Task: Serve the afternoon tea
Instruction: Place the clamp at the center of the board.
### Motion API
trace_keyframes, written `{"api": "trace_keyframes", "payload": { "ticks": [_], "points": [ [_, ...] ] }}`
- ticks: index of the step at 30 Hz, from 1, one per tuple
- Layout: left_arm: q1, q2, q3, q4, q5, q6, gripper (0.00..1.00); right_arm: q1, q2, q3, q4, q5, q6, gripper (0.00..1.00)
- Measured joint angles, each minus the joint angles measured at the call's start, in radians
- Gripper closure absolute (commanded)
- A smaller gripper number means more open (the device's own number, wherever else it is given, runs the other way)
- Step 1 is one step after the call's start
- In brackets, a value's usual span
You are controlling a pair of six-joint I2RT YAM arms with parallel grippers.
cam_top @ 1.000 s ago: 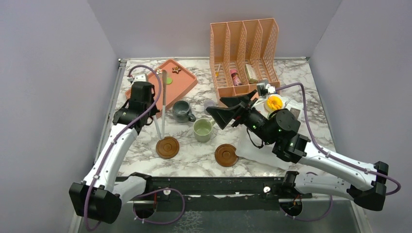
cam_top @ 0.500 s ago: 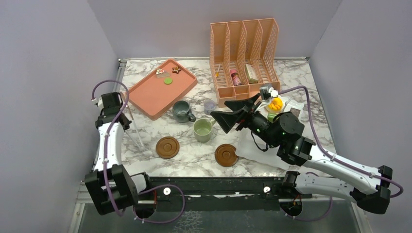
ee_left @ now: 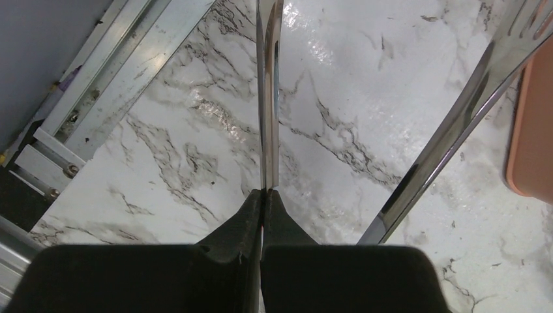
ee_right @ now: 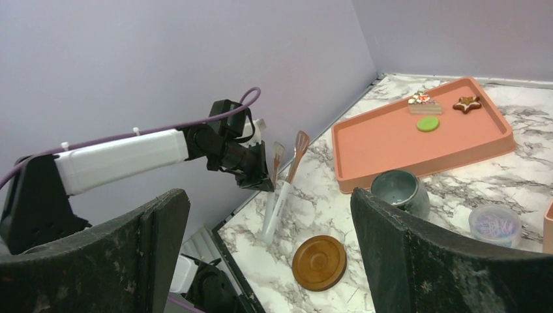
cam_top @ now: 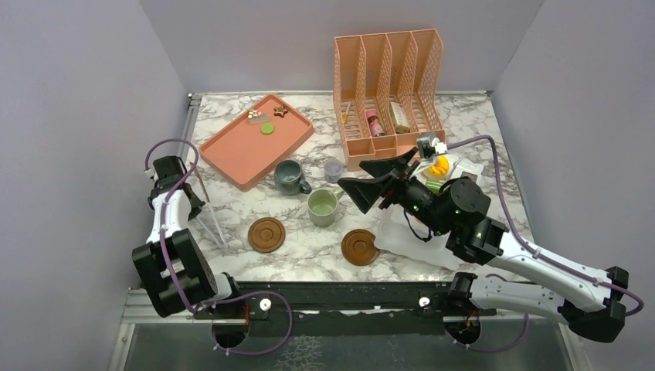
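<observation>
My left gripper point(cam_top: 195, 201) point(ee_left: 264, 193) is shut on one thin metal arm of a pair of tongs point(cam_top: 213, 222) point(ee_right: 282, 190) at the table's left edge; the other arm point(ee_left: 450, 124) splays to the right. A grey-blue mug point(cam_top: 289, 176) point(ee_right: 399, 190) and a pale green mug point(cam_top: 322, 207) stand mid-table, behind two brown coasters point(cam_top: 266, 234) point(cam_top: 359, 246). A star cookie point(cam_top: 279, 111), a green disc point(cam_top: 267, 128) and a small cake point(cam_top: 254, 115) lie on the salmon tray point(cam_top: 232, 151). My right gripper point(cam_top: 371, 180) point(ee_right: 267, 195) hangs open and empty, right of the green mug.
A tiny lilac cup point(cam_top: 333, 169) sits beside the grey-blue mug. An orange file rack point(cam_top: 386, 77) with a pink bottle point(cam_top: 374, 122) stands at the back. Orange and green toy food point(cam_top: 439, 165) and a white bag point(cam_top: 409, 241) lie under my right arm.
My left arm has swung from beside the tray back to the left edge, carrying the tongs. My right arm has shifted slightly to the right, still open.
</observation>
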Motion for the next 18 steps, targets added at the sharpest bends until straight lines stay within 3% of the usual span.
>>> {"api": "trace_keyframes", "payload": {
  "ticks": [7, 10, 13, 18],
  "points": [
    [0.039, 0.079, -0.004, 0.024, 0.034, -0.002, 0.99, 0.0, -0.021, 0.0, -0.005, 0.0, 0.003, 0.0],
    [0.046, 0.089, -0.004, 0.035, 0.048, -0.003, 0.81, 0.0, -0.022, 0.0, -0.005, 0.0, 0.002, 0.0],
    [0.049, 0.107, -0.004, 0.039, 0.063, -0.006, 0.7, 0.0, -0.025, 0.0, -0.005, 0.0, 0.001, 0.0],
    [0.057, 0.114, -0.004, 0.04, 0.084, -0.017, 0.44, 0.0, -0.039, 0.0, -0.011, 0.002, -0.007, 0.0]
  ]
}}
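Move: In the left hand, the clamp is still gripped by one of its two arms just above bare marble; the table spot it goes to is straight below, roughly 4 cm down. The tray's middle is about 17 cm to the right of this hand and 18 cm ahead; the nearer brown coaster some 20 cm right and 7 cm back. For the right hand, high up and empty, that spot is about 45 cm left, 6 cm ahead and 37 cm below. Lowering the clamp almost straight down towards the marble left of the tray, the left hand sinks some 3 cm, mostly early on, with about 5 degrees of wrist tilt. As the sinking tails off, the fingers part from shut to nearly half open and let go of the gripped arm, staying low around it. ##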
